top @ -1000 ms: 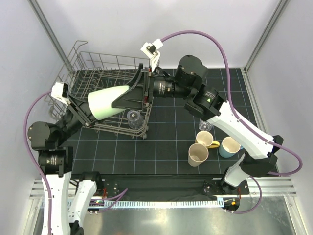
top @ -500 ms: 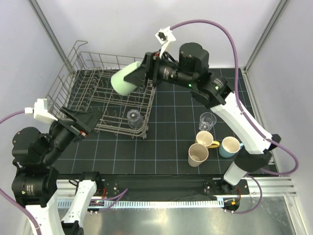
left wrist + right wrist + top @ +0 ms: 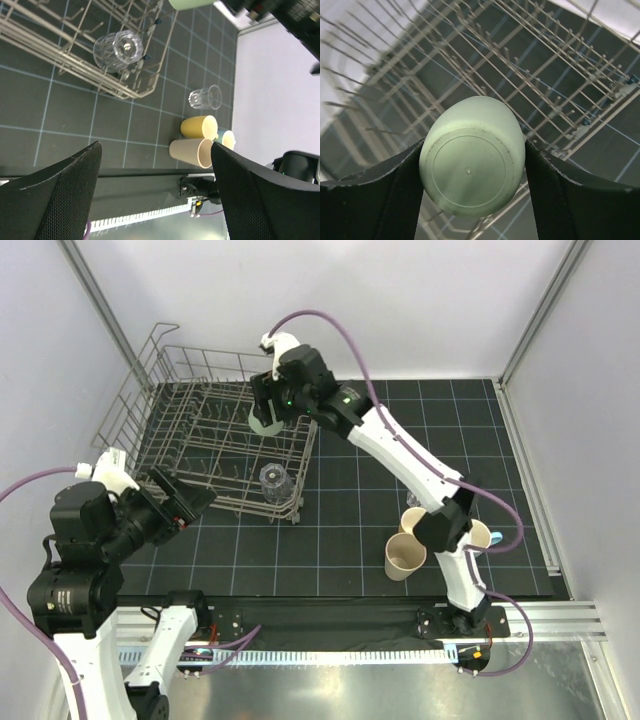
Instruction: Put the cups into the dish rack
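My right gripper [image 3: 266, 412] is shut on the mint-green cup [image 3: 262, 424], holding it over the far right part of the dish rack [image 3: 170, 390]. In the right wrist view the mint-green cup [image 3: 472, 155] shows its base between my fingers, above the dish rack's tines [image 3: 545, 75]. A clear tumbler [image 3: 273, 480] stands in the rack's near right corner. My left gripper [image 3: 178, 502] hangs open and empty by the rack's near left side. On the mat at the right are a tan cup [image 3: 405, 556], a yellow mug [image 3: 421, 524], a light-blue mug [image 3: 480, 536] and a second clear tumbler [image 3: 205, 97].
The right arm [image 3: 400, 455] stretches diagonally across the mat from its base to the rack, over the cups at the right. A grey wall and frame posts close in the back and sides. The left wrist view shows the table's front rail [image 3: 150, 172].
The left gripper has let go of the mint-green cup and drawn back to the near left. The right gripper has carried the cup lower, over the rack.
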Controlling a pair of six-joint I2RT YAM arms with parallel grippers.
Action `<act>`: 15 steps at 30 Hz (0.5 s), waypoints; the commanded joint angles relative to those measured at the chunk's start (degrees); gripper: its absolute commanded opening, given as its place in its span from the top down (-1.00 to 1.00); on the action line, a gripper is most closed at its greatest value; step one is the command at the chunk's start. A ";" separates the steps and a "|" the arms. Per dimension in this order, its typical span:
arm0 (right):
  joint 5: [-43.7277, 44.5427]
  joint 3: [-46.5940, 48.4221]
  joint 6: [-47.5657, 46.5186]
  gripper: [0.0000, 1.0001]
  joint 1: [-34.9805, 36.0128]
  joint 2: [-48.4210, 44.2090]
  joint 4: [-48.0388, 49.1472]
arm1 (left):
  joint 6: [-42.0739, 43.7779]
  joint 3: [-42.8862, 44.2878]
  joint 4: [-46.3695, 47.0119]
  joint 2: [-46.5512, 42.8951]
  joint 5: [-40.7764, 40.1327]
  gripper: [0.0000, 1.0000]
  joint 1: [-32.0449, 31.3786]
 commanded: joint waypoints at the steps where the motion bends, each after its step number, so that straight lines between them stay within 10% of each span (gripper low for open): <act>1: 5.22 3.57 -4.60 0.92 -0.15 1.18 2.81 | 3.22 0.81 -2.40 1.80 0.42 -0.72 -0.05; 15: 9.27 2.43 -7.95 0.92 -0.85 10.15 4.39 | 5.85 -0.33 -1.08 5.49 1.21 -0.72 -0.05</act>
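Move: The right hand holds the green cup bottom-up above the rack. The free spot it is heading for lies about 5 cm ahead, straight in line sideways and some 14 cm below. The upturned glass cup in the rack is about 5 cm back, 2 cm to the left and 15 cm below; the rack's front right corner is some 14 cm back, 4 cm right and 17 cm below. From the empty left hand, the free spot is about 28 cm ahead, 16 cm right and 15 cm below. Down by some 9 cm and forward by about 5 cm, the right hand lowers the green cup towards the rack's right side, just beyond the glass cup, slowing almost to a stop. Its fingers tip about 10 degrees more steeply down and keep their grip. The left hand, open and empty, eases forward and down by a couple of centimetres. ##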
